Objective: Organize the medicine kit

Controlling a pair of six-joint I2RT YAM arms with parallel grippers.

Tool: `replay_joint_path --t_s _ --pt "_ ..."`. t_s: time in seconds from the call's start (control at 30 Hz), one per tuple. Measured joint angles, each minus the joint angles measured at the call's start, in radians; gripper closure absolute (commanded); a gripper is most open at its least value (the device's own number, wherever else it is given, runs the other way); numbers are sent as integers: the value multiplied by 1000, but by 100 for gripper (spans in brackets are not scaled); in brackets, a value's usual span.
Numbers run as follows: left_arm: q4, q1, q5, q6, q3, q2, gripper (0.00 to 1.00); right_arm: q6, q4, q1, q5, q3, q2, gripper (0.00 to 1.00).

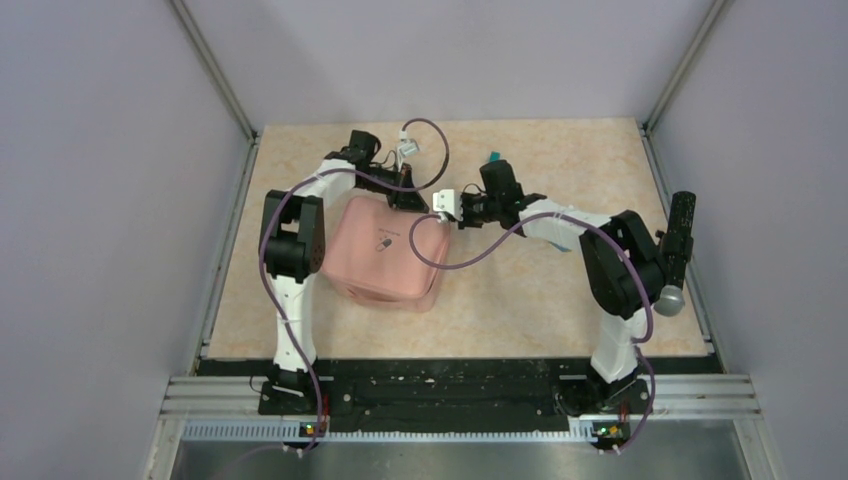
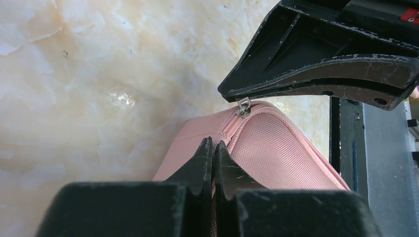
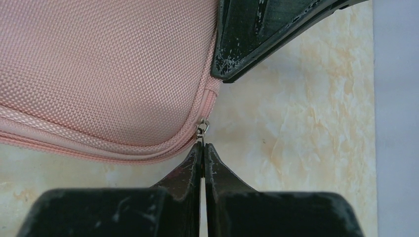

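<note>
The medicine kit (image 1: 385, 250) is a pink zip case lying closed on the marbled table, left of centre. My left gripper (image 1: 408, 198) sits at its far right corner. In the left wrist view it (image 2: 213, 143) is shut, with pink fabric of the case's (image 2: 281, 148) edge pinched between the jaws. My right gripper (image 1: 447, 207) meets that same corner from the right. In the right wrist view it (image 3: 202, 146) is shut on the small metal zipper pull (image 3: 202, 127) at the kit's (image 3: 99, 64) rounded corner. That pull (image 2: 243, 105) also shows just under the right gripper's fingers (image 2: 316, 64).
A small teal object (image 1: 492, 156) lies on the table behind the right gripper. Purple cables (image 1: 440, 150) loop over the kit and both arms. Grey walls close in the table on three sides, and a black rail (image 1: 450, 385) runs along the near edge.
</note>
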Motion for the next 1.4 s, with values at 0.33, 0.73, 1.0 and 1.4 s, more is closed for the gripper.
replay_joint_path --t_s 0.33,0.73,1.0,1.4 --pt "-2 6 5 -39 0 0 100 -35 -103 1 37 -5 -55 100" --pt "29 9 16 -141 -14 0 100 -64 -171 3 33 -43 -145 100" --pt "56 14 30 -205 -29 0 100 -105 -268 3 10 -48 -188 100" --pt "163 130 -108 -304 -39 -17 53 311 -227 2 5 -158 -261 100"
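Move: The zipper pull is already between the right hand's shut fingertips, its slider about 1 cm ahead and 1 cm to the left, at the medicine kit's far right corner. The kit's middle lies some 16 cm left of this hand, 6 cm back and 3 cm below; a teal box lies about 20 cm ahead and 12 cm right, 8 cm below. From the left hand, shut at the kit's far rim, the slider is roughly 3 cm back and 5 cm right, 1 cm below. Back towards the robot, with a smaller part to its right, the right hand draws the pinched zipper pull about 8 cm, rising slightly and rolling some 20 degrees late on. The left hand stays shut on the far rim, tilting about 10 degrees, then comes away forward and left and begins to open. ##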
